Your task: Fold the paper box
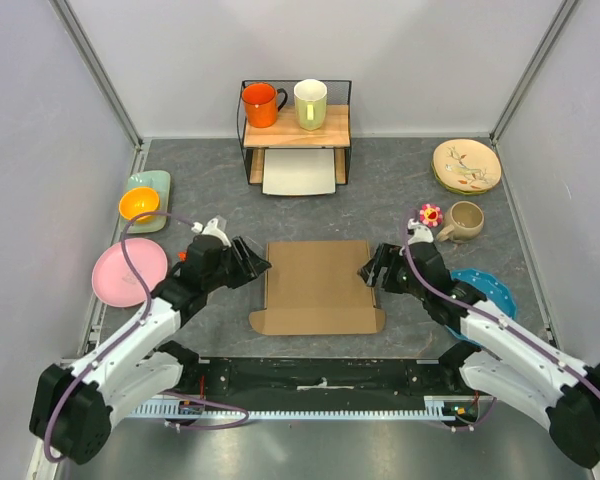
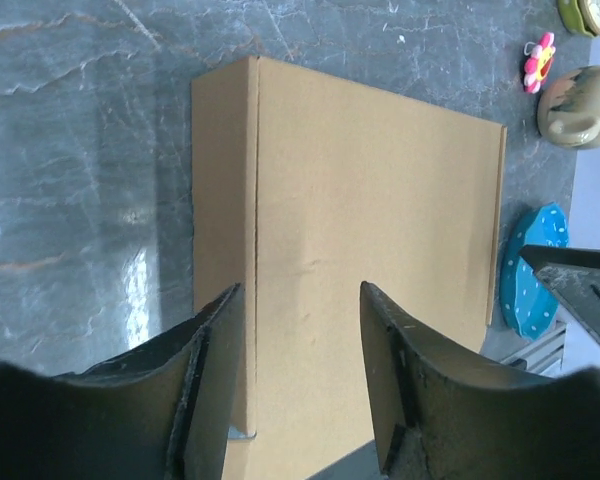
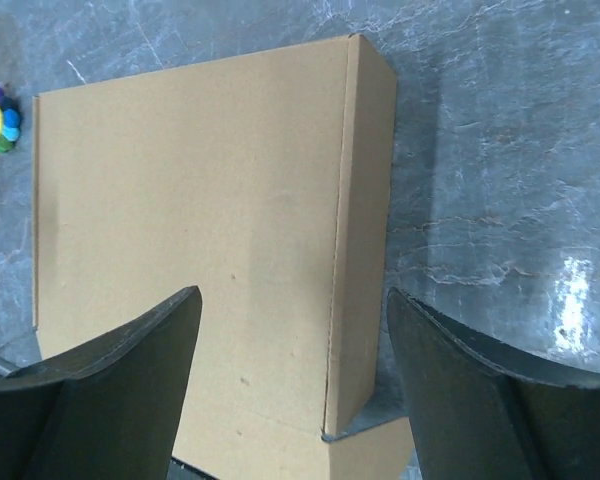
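The paper box (image 1: 315, 285) is brown cardboard lying closed and flat in the middle of the table, with a flap sticking out along its near edge. My left gripper (image 1: 261, 265) is at the box's left edge, open and holding nothing. In the left wrist view the box (image 2: 370, 190) lies beyond the open gripper (image 2: 300, 290), whose fingers frame the side fold. At the right edge my right gripper (image 1: 367, 270) is open wide and holding nothing. The right wrist view shows the box (image 3: 200, 170) and its folded side wall between the spread fingers of that gripper (image 3: 292, 294).
A wooden shelf (image 1: 296, 128) at the back carries an orange mug (image 1: 261, 104) and a pale mug (image 1: 310, 103), with a white tray (image 1: 300, 172) beneath. On the left are an orange bowl (image 1: 139, 204) and a pink plate (image 1: 128, 273). On the right are a patterned plate (image 1: 466, 165), a beige mug (image 1: 465, 220), a flower toy (image 1: 430, 214) and a blue plate (image 1: 490, 290).
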Robot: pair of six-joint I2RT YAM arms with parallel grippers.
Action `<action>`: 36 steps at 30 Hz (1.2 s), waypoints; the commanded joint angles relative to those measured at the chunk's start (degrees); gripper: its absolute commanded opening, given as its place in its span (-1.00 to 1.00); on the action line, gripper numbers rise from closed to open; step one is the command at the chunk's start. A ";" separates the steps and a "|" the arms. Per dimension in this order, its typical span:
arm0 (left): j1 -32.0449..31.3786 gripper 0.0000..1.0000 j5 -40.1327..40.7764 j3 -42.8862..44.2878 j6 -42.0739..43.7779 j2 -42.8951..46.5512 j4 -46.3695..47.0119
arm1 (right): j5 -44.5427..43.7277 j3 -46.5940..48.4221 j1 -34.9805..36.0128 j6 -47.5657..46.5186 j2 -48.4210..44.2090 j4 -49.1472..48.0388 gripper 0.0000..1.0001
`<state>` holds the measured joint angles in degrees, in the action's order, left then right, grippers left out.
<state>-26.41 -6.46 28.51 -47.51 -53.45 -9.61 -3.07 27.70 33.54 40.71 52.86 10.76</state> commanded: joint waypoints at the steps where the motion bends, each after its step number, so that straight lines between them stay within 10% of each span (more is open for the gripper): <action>1: 0.49 0.08 3.46 -4.32 -1.70 9.31 -4.80 | -4.30 -1.86 -0.14 1.21 -7.67 3.38 0.62; 4: 0.92 -0.25 6.28 -8.02 -5.48 18.69 -6.83 | -7.82 -1.95 -0.14 3.41 -11.11 7.77 0.40; 8: 1.63 -0.90 7.87 -9.79 -7.87 19.71 -10.51 | -6.60 -3.09 -0.14 4.20 -8.58 10.33 -0.50; 13: 2.16 -0.97 3.91 -11.72 -7.16 14.52 -8.68 | -4.14 -6.08 -0.14 5.08 -8.39 8.49 -0.97; 36: 2.33 -0.97 -6.54 -15.33 -7.69 6.61 6.79 | 2.98 -9.51 0.12 5.26 -4.43 1.63 -1.00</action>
<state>-24.45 -9.67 13.37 -54.04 -46.22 -6.74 -0.80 18.55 33.54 45.82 48.01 14.81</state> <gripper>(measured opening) 0.023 0.007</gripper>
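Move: The paper box lies closed between my hands with its front flap hanging towards me. Its left ear is about 11 cm back, 2 cm left and 7 cm below my left hand; the lid's middle is some 11 cm right and 1 cm back, and the bright toy 16 cm left, 5 cm ahead. From my right hand the right ear is about 9 cm back, 2 cm right and 6 cm below, the lid's middle 10 cm left and 2 cm ahead, the blue plate 26 cm right, 2 cm back. I shut both empty grippers as I swing them outward, clear of the box's sides, my right rising slightly. Then I sink both back towards the front ears, ending about 6 cm lower and 4.5 cm nearer me, fingers tipped some 10 degrees further down. At the end I ease both slowly inward by 2 cm, closed tips close beside the side walls; contact can't be seen. ##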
